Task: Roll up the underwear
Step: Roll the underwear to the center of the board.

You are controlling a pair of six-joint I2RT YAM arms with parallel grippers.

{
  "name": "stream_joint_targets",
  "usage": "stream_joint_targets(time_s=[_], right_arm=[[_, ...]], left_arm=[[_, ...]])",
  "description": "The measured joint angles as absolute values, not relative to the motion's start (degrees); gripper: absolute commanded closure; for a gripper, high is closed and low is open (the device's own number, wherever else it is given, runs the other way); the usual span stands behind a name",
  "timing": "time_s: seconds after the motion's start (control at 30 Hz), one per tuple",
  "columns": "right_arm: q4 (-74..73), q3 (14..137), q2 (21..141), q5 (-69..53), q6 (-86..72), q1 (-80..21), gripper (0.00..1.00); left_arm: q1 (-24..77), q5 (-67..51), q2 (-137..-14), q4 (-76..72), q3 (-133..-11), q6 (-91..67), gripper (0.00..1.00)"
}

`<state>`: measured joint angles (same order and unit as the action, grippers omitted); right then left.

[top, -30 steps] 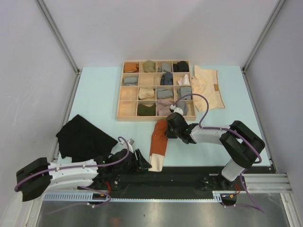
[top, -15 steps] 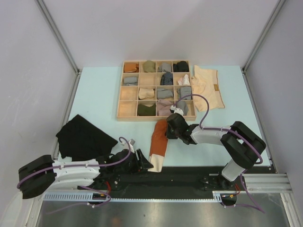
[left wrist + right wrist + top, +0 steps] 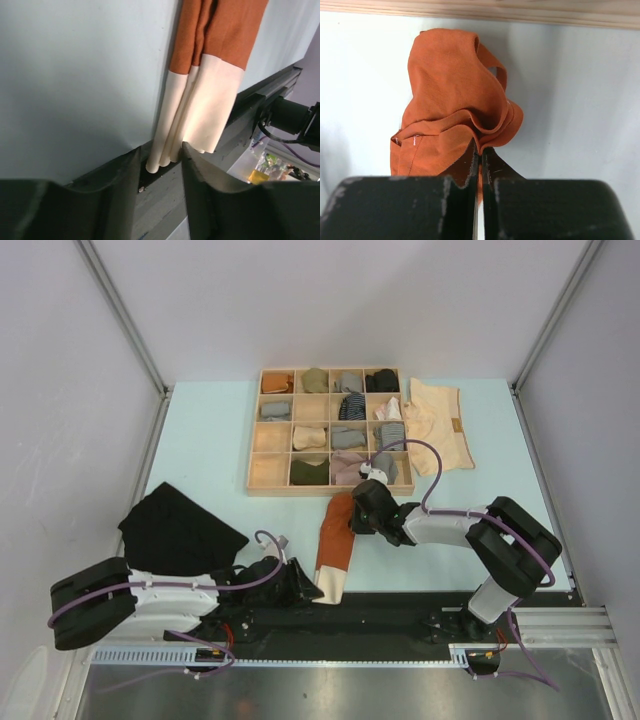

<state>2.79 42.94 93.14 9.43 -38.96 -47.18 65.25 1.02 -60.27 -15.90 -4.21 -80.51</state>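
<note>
The rust-orange underwear lies folded into a long narrow strip, its cream waistband end hanging over the table's near edge. My left gripper is at that end, open; in the left wrist view its fingers stand either side of the cream folds, the right one touching them. My right gripper is shut on the far orange end, which bunches up before its tips. The black underwear lies spread at the left. The pale cream underwear lies to the right of the tray.
A wooden compartment tray with several small rolled cloth bundles stands at the back centre. A black rail runs along the near table edge under the cream end. Frame posts and side walls bound the table left and right.
The left arm's body has swung to the right, its gripper staying by the cream end of the strip. The right gripper has held still on the orange end.
</note>
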Motion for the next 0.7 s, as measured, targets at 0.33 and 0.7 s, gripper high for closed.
stream_joint_targets(time_s=[0.33,0.7], right_arm=[[3.0,42.7,93.1,9.4,-38.9,-47.2,1.00],[3.0,42.7,93.0,9.4,-38.9,-47.2,1.00]], left_arm=[[65.4,1.6,-62.5,-17.1,-4.2,-80.5,0.75],[65.3,2.5,-62.6,-18.3,-5.1,-78.0,1.00]])
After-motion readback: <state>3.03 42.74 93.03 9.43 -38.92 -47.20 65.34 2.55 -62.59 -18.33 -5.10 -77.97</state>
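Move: Right beside the left fingertips, at the table's near edge, lies the near left corner of the underwear's cream band, about 1 cm to their right and 1 cm below. The rust part's middle is some 16 cm ahead and 4 cm to the right of that hand. The right gripper, on the strip's right edge, stands about 18 cm ahead and 8 cm right of the left hand; from the right gripper, the corner is roughly 18 cm back and 8 cm left. Closing from about half open to nearly shut, the left fingers pinch the layered left corner of the cream band. That hand first dips about half a centimetre, then eases roughly 1 cm forward and to the right, coming back up as the fingers shut, its attitude hardly changed. The right gripper stays put, still pinching the rust cloth's right edge near the far end. ##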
